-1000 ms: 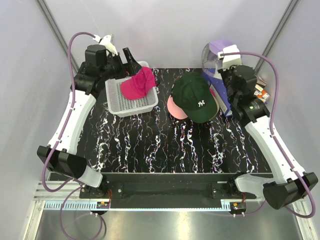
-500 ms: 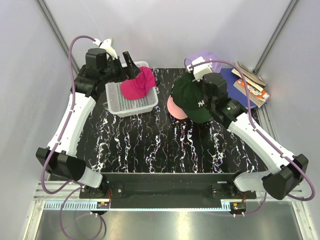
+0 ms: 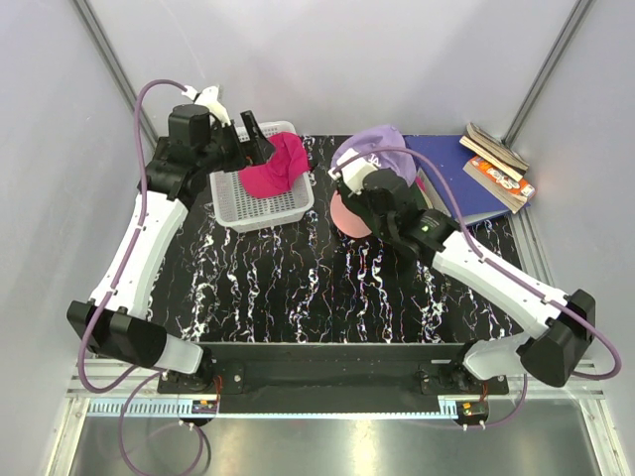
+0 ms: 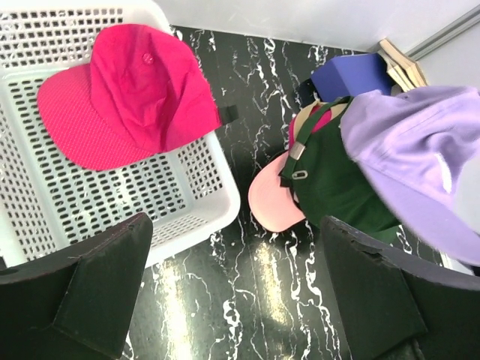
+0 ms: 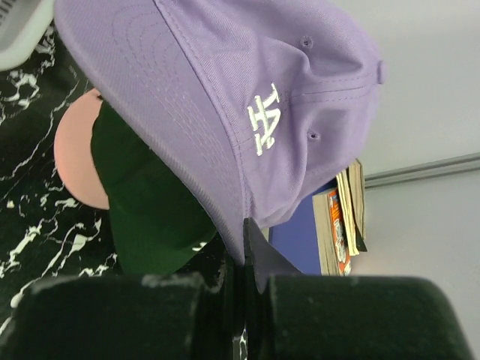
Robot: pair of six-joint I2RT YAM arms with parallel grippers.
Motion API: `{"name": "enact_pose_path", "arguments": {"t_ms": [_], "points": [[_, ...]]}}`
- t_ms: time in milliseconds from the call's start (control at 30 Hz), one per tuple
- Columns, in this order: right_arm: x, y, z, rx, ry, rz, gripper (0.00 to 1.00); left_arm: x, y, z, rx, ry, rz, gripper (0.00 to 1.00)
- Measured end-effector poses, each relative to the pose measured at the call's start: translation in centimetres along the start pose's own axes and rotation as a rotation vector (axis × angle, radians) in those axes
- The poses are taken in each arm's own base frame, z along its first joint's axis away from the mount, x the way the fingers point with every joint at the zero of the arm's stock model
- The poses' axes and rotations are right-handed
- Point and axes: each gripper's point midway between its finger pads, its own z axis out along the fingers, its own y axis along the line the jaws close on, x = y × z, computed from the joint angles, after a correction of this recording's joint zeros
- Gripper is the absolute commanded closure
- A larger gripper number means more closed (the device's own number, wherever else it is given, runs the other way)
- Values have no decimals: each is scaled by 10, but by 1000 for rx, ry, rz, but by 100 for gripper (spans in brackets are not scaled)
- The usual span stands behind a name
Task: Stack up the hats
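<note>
My right gripper [image 5: 244,229] is shut on the rim of a lavender hat [image 5: 225,97] with a white logo. It holds that hat [image 3: 372,147] in the air above a dark green hat [image 5: 150,210]. The green hat [image 4: 337,180] lies on a light pink hat [image 4: 274,199], whose brim [image 3: 344,213] sticks out to the left. A magenta hat [image 3: 273,167] lies in the mesh basket [image 3: 260,210]. My left gripper [image 3: 256,134] hangs open above the basket's back edge. Between its fingers [image 4: 236,225] only the tabletop and the basket's corner show.
The pale mesh basket [image 4: 217,187] stands at the back left of the black marbled table. A blue folder [image 3: 466,174] and a pile of booklets [image 3: 496,164] lie at the back right. My right arm reaches across the middle of the table.
My right arm has swung left from the back right corner, carrying the lavender hat over the green hat. The left gripper stayed open above the basket.
</note>
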Motion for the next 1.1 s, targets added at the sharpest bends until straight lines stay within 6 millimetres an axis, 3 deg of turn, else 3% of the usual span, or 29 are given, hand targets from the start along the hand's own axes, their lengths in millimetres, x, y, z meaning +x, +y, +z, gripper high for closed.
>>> {"name": "enact_pose_path", "arguments": {"t_ms": [500,867,933,1000,1100], "points": [[36,46,21,-121,144,-165,100,11,10,-8,-23,3,-6,2],[41,56,28,-134,168,-182,100,15,19,-6,-43,12,-15,1],[42,59,30,-135,173,-180,86,15,19,-6,-44,12,-16,1],[43,62,34,-136,179,-175,65,14,20,-6,-43,12,-16,1],[47,74,35,-181,191,-162,48,14,19,-5,-38,8,-15,1]]}}
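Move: The right hand holds the purple hat by its brim. The green hat topping the stack is roughly 8 cm ahead of this hand, 2 cm to its right and 14 cm below. The pink brim under it sticks out some 6 cm ahead and 5 cm left, 19 cm down, and the blue binder lies about 16 cm ahead and 18 cm right, 18 cm down. From the left hand, the green hat is about 5 cm ahead, 31 cm right and 20 cm below. The purple hat comes down onto the green one as the right hand, still pinching its brim, sinks about 9 cm and edges 2 or 3 cm left. The wrist tips some 15 degrees further downward and rolls its left side down; only at the end do the fingers open, to not quite half. The open, empty left hand drifts a couple of centimetres down and left. ##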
